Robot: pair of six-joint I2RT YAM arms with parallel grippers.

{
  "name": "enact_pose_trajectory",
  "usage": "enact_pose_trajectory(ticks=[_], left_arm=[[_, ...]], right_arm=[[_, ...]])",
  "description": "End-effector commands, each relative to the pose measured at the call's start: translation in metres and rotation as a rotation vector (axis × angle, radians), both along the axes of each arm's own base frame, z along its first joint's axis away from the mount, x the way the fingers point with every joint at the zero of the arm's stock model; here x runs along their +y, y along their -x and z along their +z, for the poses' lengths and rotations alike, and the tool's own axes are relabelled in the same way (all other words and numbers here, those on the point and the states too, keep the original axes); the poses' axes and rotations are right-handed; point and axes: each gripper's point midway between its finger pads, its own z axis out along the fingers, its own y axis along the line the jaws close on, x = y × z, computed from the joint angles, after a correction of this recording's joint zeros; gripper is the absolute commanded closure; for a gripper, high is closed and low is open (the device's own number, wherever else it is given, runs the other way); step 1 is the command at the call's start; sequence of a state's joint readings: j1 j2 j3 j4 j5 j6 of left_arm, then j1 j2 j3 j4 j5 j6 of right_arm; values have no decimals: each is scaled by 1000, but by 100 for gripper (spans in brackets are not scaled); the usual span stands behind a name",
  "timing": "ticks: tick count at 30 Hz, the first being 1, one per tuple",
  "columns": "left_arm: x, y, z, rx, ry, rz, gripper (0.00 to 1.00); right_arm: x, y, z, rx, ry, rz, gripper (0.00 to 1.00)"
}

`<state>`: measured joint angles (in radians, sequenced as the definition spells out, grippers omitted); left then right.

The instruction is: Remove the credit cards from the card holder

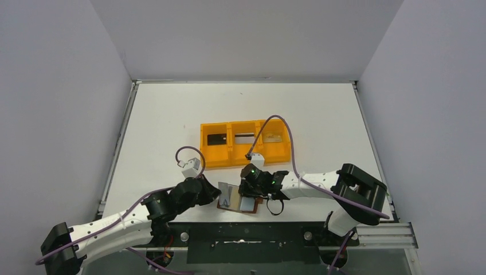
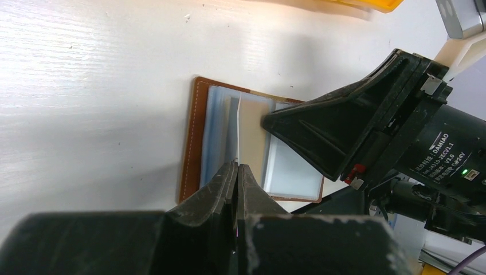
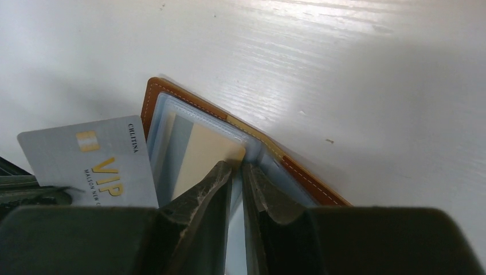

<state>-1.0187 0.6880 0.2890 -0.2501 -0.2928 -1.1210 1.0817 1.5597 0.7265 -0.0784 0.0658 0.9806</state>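
Observation:
The card holder lies open on the white table near the front edge, its brown rim framing pale blue-grey pockets. My left gripper is shut on a silvery grey credit card, held up at the holder's left side; in the left wrist view the card shows edge-on. A tan-gold credit card sits in a pocket. My right gripper is down on the holder beside that card's corner. Its jaws are almost together, with a pale pocket leaf between them.
The orange three-compartment tray stands just behind the holder, with a flat item in each compartment. Both wrists crowd the holder from left and right. A black cable loop lies by the right wrist, and the black rail runs along the table's front.

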Motion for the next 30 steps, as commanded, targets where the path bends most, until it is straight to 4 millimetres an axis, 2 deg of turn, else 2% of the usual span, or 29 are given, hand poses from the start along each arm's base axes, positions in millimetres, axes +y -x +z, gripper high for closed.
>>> enact_pose_trajectory(ticks=[1, 3, 6, 12, 17, 24, 26, 28, 30], left_arm=[[-4, -10, 22, -44, 42, 25, 100], [-4, -10, 22, -44, 42, 25, 100], [-6, -11, 25, -49, 46, 22, 100], [-14, -13, 36, -72, 59, -5, 100], [-14, -16, 42, -89, 59, -3, 100], [-15, -20, 57, -137, 57, -15, 100], [-14, -22, 63, -159, 57, -14, 100], [-11, -24, 66, -171, 47, -7, 100], [-5, -28, 66, -172, 34, 6, 100]], right_arm=[[-21, -5, 7, -35, 72, -66, 84], [-26, -4, 7, -39, 87, -74, 84], [-22, -6, 15, -58, 68, -58, 84], [-5, -17, 49, -144, -34, -23, 79], [1, -23, 73, -193, -122, -19, 72], [2, -30, 94, -240, -229, -30, 64], [-1, -31, 95, -265, -276, -50, 58], [-6, -33, 98, -301, -341, -79, 45], [-11, -32, 100, -315, -406, -81, 41]])
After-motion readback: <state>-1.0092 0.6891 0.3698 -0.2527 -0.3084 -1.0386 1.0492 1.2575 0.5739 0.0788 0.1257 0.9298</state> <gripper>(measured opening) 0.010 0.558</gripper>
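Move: The right gripper's nearly shut fingertips are on the far part of the open card holder, whose middle lies about 3 cm back from them, level sideways. From the right hand, the silver card is some 6 cm left, level fore and aft and about 4 cm higher; the orange tray's middle is roughly 18 cm ahead and 1 cm right. The left gripper already holds that card; from it the holder's middle is about 6 cm right, 2 cm back and 5 cm below. Slide the right fingertips about 2 cm right along the holder, staying low, then lift them off some 7 cm with a slight forward drift, tilting the wrist upward and opening the fingers past half. Meanwhile keep the left gripper shut on the silver card, hold it still at first, then raise it about 3 cm and slightly forward, away from the holder. ##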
